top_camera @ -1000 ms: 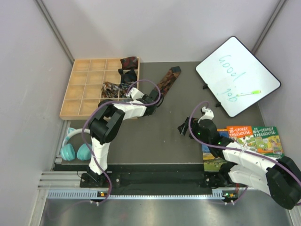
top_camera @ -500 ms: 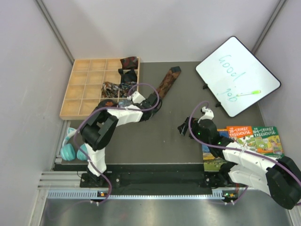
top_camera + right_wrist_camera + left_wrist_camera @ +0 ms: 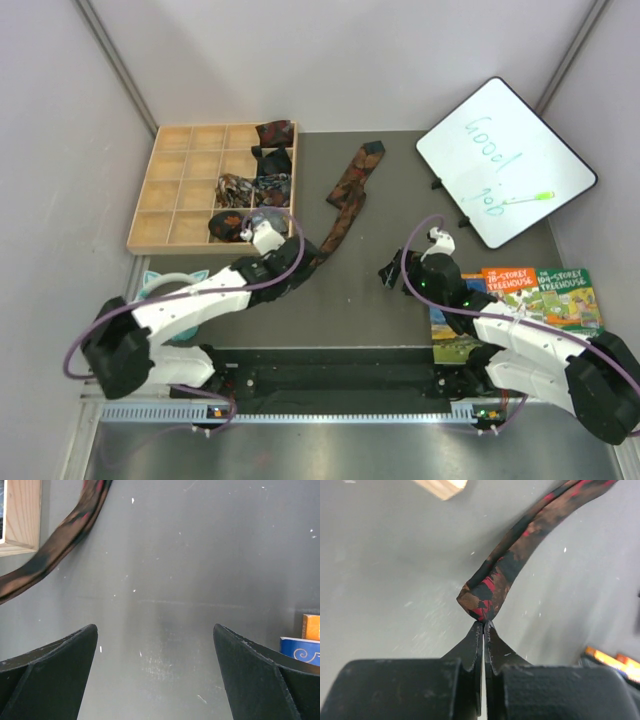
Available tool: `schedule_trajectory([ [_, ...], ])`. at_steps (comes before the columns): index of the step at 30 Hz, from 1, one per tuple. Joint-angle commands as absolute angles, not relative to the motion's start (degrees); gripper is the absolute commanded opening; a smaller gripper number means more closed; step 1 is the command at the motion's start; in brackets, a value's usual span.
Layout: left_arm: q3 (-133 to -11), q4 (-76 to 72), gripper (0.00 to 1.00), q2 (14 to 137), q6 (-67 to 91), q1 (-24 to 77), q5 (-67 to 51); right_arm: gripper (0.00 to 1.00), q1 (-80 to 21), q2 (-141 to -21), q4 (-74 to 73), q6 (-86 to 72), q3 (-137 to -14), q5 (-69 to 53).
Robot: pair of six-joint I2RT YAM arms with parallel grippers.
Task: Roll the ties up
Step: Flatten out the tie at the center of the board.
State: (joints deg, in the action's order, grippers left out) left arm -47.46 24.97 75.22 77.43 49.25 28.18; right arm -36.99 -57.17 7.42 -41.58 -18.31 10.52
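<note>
A long dark tie [image 3: 350,185] with rust-orange print lies across the mat from the back centre toward the near left. My left gripper [image 3: 312,257] is shut on its narrow end. In the left wrist view the jaws [image 3: 483,625] are pressed together, pinching the folded tip of the tie [image 3: 487,592]. Small rolled ties sit in the wooden tray [image 3: 175,190]: dark red [image 3: 275,132], black [image 3: 270,160] and multicolour [image 3: 240,186]. My right gripper [image 3: 388,272] is open and empty over bare mat; the tie [image 3: 65,540] shows at the upper left of its view.
A whiteboard [image 3: 505,160] stands at the back right. Books [image 3: 530,290] lie at the right, by my right arm. Teal headphones [image 3: 160,290] lie at the left, partly under my left arm. The tray's corner [image 3: 440,486] is close to the left gripper.
My left arm has drawn back toward the near edge, pulling the tie's narrow end with it, so the tie is now partly unfolded, its back part still doubled over. The right arm has not moved.
</note>
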Motion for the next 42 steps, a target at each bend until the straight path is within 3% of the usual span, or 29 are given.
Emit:
schedule_trajectory([
  [1, -45.97, 37.07, 0.0, 62.79, 81.03, 51.24, 31.63, 0.99, -37.7, -57.66, 7.21, -42.45, -19.95, 11.69],
  [16, -45.7, 66.43, 0.0, 33.41, 88.94, 52.3, 30.41, 0.99, -37.62, -62.75, 1.77, -43.33, -24.86, 12.3],
  [24, -47.64, 71.62, 0.0, 32.43, 85.61, 52.38, 24.27, 0.99, -37.62, -62.76, -4.3, -43.94, -27.51, 12.48],
  [31, -46.58, 77.07, 0.0, 32.43, 81.39, 52.3, 22.85, 0.97, -38.76, -65.56, -8.96, -48.68, -34.44, 2.83],
  [36, -44.65, 76.47, 0.0, 33.65, 78.23, 52.38, 22.06, 0.95, -47.77, -69.16, -6.96, -56.76, -38.93, 0.18],
  [38, -44.74, 76.38, 0.0, 34.45, 77.7, 52.3, 22.24, 0.91, -52.01, -73.02, -5.02, -58.53, -40.94, 1.05],
  [40, -44.39, 75.94, 0.0, 35.5, 76.47, 52.29, 22.32, 0.81, -57.8, -78.1, -4.31, -58.71, -45.86, 2.54],
  [42, -43.77, 75.24, 0.0, 36.12, 75.77, 52.38, 22.32, 0.64, -59.93, -81.89, -3.61, -59.67, -50.25, 1.85],
])
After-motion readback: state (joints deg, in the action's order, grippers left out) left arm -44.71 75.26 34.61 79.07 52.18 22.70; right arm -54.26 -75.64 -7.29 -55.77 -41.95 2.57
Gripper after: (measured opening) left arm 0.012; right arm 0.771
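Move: The left hand has the tie's narrow end pinched about 8 cm above the board; its goal is the near board edge, some 16 cm back and 14 cm to the left. The folded wide part lies about 28 cm ahead and 9 cm right of this hand, the tray's near right corner about 7 cm ahead and 6 cm left. From the empty right hand, the held tie end is about 17 cm left and 2 cm ahead, slightly higher. Back and to the left, about 15 cm each way, the left hand draws the pinched tie end towards the near board edge, lifting some 7 cm before easing partly down, its fingers finally tipping about 10 degrees downward. The right hand nearly holds its place, then late on sweeps some 13 cm left and a little back towards the tie, rising, tipping down and turning counter-clockwise as its wide-open fingers start to close. ##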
